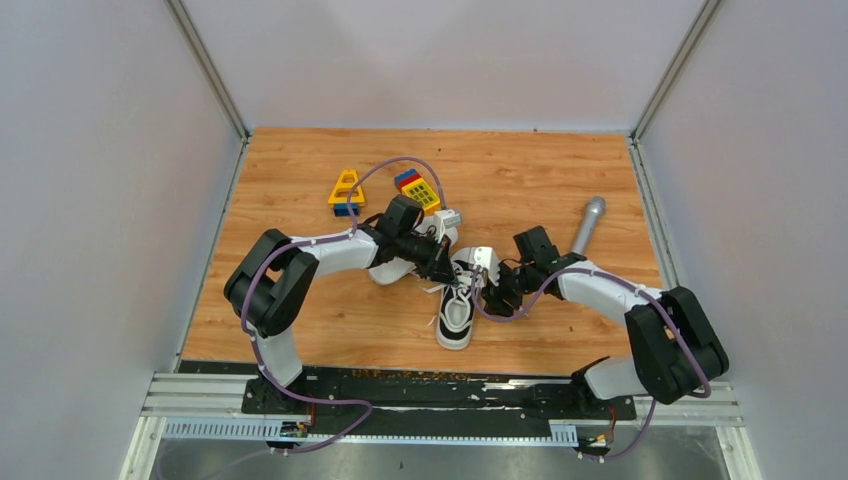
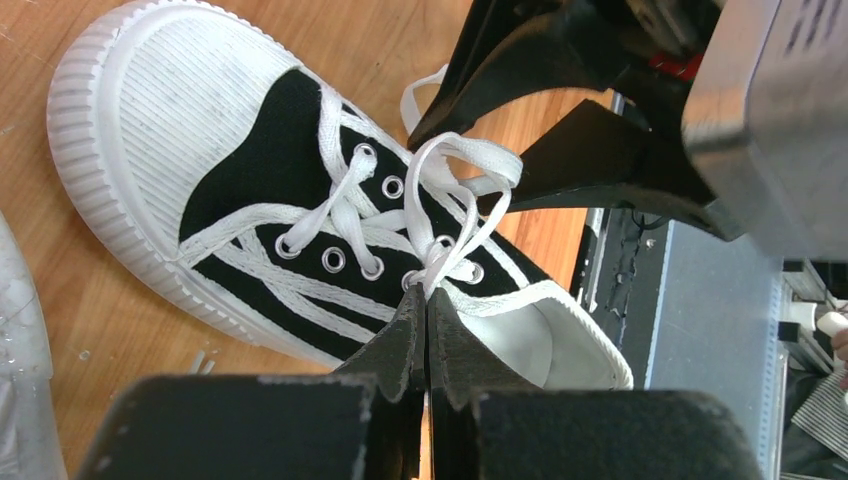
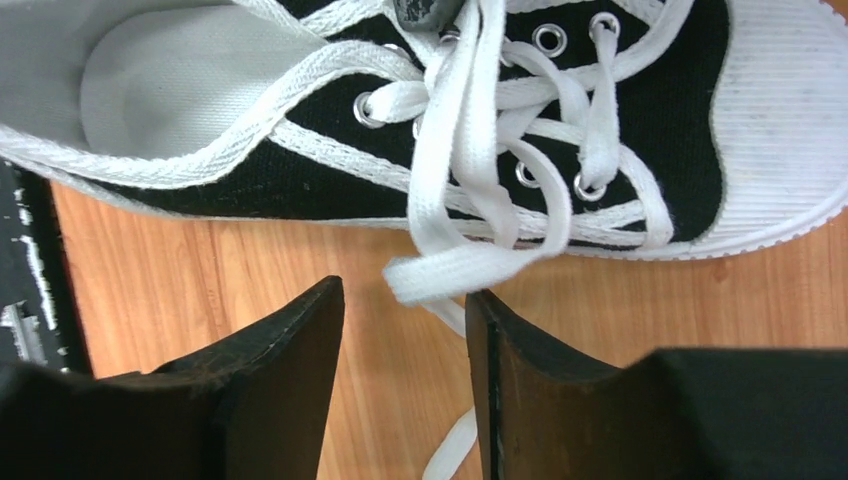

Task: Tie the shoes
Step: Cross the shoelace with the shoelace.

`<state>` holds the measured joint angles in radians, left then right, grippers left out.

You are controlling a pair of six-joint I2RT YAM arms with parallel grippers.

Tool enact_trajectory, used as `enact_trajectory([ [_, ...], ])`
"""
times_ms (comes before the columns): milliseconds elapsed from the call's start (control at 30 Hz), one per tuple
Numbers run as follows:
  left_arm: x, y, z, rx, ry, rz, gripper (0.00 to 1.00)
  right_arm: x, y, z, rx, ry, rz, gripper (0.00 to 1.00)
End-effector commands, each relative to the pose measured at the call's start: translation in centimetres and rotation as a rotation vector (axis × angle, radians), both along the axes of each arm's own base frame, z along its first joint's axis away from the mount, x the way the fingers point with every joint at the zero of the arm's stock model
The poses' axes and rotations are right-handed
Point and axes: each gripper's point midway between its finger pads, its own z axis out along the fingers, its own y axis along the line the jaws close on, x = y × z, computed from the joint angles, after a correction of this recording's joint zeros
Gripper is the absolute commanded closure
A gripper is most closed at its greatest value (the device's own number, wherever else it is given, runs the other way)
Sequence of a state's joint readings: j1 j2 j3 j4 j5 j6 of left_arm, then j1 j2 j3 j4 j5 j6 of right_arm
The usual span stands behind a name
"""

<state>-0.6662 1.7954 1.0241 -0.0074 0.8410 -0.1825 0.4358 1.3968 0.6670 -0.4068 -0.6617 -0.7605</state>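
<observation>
One black shoe (image 1: 455, 318) with a white toe cap lies mid-table, toe toward the back. The second shoe (image 1: 393, 270) lies mostly hidden under my left arm. My left gripper (image 2: 427, 293) is shut on the white lace where it leaves the top eyelets of the shoe (image 2: 250, 200). From there a lace loop (image 2: 455, 160) stretches toward my right gripper's black fingers (image 2: 600, 160). My right gripper (image 3: 405, 290) is open beside the shoe (image 3: 660, 90). The folded end of the lace loop (image 3: 460, 272) lies just beyond its fingertips, close to the right one.
Yellow toy blocks (image 1: 346, 190) and a colourful block stack (image 1: 420, 190) sit behind the left arm. A grey metal cylinder (image 1: 588, 225) lies at the right rear. The black rail (image 1: 440, 380) runs along the near table edge, and walls close in both sides.
</observation>
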Motion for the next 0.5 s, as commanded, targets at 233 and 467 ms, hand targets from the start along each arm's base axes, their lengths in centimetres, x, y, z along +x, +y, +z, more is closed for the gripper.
enact_trajectory([
  [233, 0.5, -1.2, 2.1, -0.057, -0.014, -0.023, 1.00, 3.1, -0.4, -0.2, -0.059, -0.243, -0.017, 0.93],
  [467, 0.1, -1.1, 2.3, -0.055, -0.030, -0.053, 1.00, 1.2, 0.5, 6.2, 0.026, -0.056, -0.108, 1.00],
])
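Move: The slack white lace loop hangs almost between the open right fingertips, about 1 cm ahead of them, 1 cm left and 2 cm lower. Level with the hand, the laced shoe's middle lies roughly 6 cm left. The left gripper's closed tips are some 6 cm left, 2 cm farther out and 4 cm above the right hand. From the left hand the loop lies about 5 cm right, 1 cm back and 6 cm down. Dip the right gripper about 2 cm beside the shoe's right edge while closing it fully, easing a little forward and right, so the fingertips pinch the slack lace; then lift some 2.5 cm with it. Keep the left gripper shut on its lace over the eyelets, letting it rise just under 1 cm. ##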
